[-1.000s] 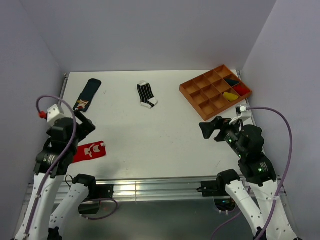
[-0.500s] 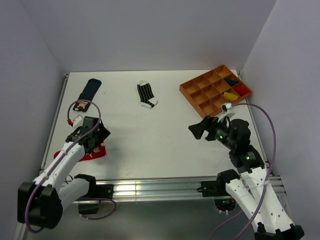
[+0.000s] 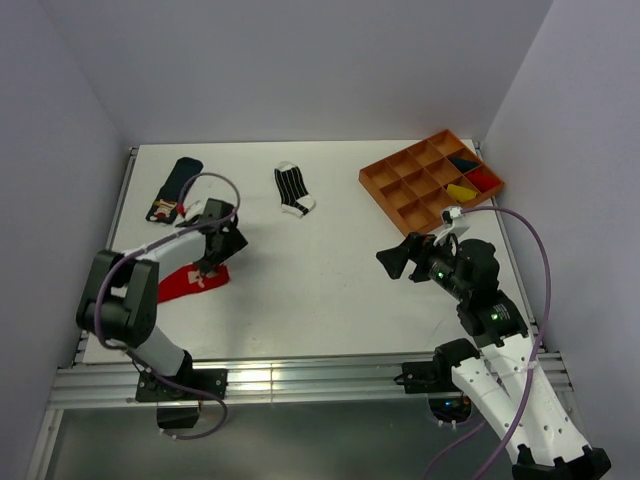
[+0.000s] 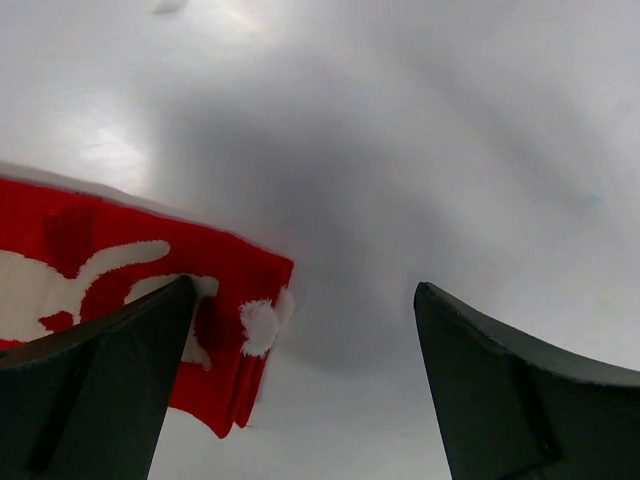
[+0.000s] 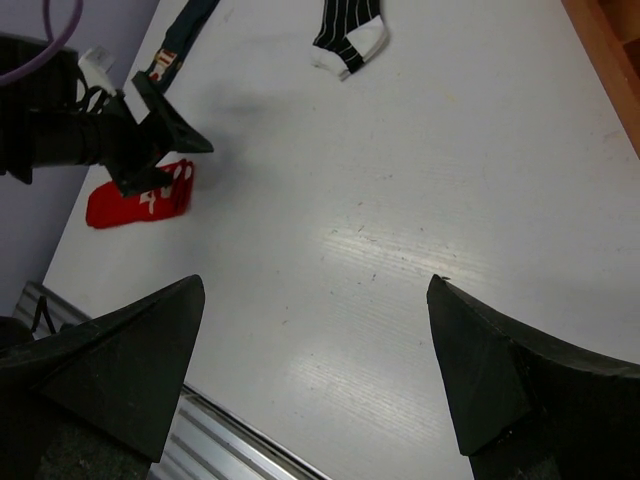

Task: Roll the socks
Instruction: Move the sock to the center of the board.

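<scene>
Three socks lie flat on the white table. The red sock (image 3: 183, 283) with a white figure is at the near left, the navy sock (image 3: 175, 186) at the far left, and the striped sock (image 3: 292, 190) at the far middle. My left gripper (image 3: 212, 262) is down, open, at the red sock's right end (image 4: 120, 280), dragging it to the right; one finger overlaps the fabric in the left wrist view and the sock's right end lies between the fingers (image 4: 500, 390). My right gripper (image 3: 392, 260) stands open above bare table at the right, holding nothing. The right wrist view shows the red sock (image 5: 140, 203) and the striped sock (image 5: 350, 30).
An orange compartment tray (image 3: 375, 180) sits at the far right, with yellow, red and dark items in its right-hand cells. Purple walls close in the left, back and right. A metal rail (image 3: 300, 375) runs along the near edge.
My left arm has swung out from the left edge over the table to the red sock's right end. The right gripper shifted slightly left, then held still.
</scene>
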`<state>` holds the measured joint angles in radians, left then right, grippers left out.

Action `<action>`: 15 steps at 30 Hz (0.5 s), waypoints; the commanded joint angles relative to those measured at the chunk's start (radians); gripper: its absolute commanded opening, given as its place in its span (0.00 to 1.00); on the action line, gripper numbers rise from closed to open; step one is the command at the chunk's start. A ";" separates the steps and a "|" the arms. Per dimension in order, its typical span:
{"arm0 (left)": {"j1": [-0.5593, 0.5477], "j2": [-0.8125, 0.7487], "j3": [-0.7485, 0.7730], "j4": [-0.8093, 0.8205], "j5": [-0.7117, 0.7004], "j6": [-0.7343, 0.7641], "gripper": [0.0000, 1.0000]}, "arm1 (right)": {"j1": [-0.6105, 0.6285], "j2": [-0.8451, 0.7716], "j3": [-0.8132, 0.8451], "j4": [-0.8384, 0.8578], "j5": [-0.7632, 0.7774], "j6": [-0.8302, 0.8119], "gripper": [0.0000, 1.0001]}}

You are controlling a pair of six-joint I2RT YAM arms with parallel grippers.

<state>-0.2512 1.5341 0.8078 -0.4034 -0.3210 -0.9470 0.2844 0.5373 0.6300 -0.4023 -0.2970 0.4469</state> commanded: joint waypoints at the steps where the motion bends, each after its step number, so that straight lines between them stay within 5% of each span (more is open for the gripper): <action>1: -0.112 0.167 0.141 0.114 0.142 0.077 0.98 | 0.010 -0.010 -0.001 0.031 0.033 -0.022 1.00; 7: -0.403 0.348 0.367 0.095 0.162 0.165 0.99 | 0.010 -0.011 0.002 0.007 0.061 -0.028 1.00; 15: -0.585 0.296 0.357 0.094 0.102 0.223 0.99 | 0.010 -0.030 -0.023 0.006 0.071 -0.031 1.00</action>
<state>-0.8146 1.8725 1.1835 -0.2749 -0.2165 -0.7620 0.2859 0.5217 0.6247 -0.4107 -0.2447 0.4313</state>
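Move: The left hand, low over the board with its fingers open, already has the end of the red sock under its rear-left finger; the sock's middle is about 11 cm left and 7 cm back. The board centre is about 21 cm right and 3 cm ahead. Striped sock: 18 cm right, 19 cm ahead; dark green sock: 13 cm left, 19 cm ahead. From the right hand, the board centre is some 20 cm left, 12 cm ahead and 21 cm below. Still pressing down on the decorated end of the red sock with one fingertip, the left hand drags it quickly across the board to the right, towards the centre, some 26 cm. The path bows forward by about 6 cm early on, then comes back, staying nearly level while the hand turns clockwise some 45 degrees, fingers wide open. ##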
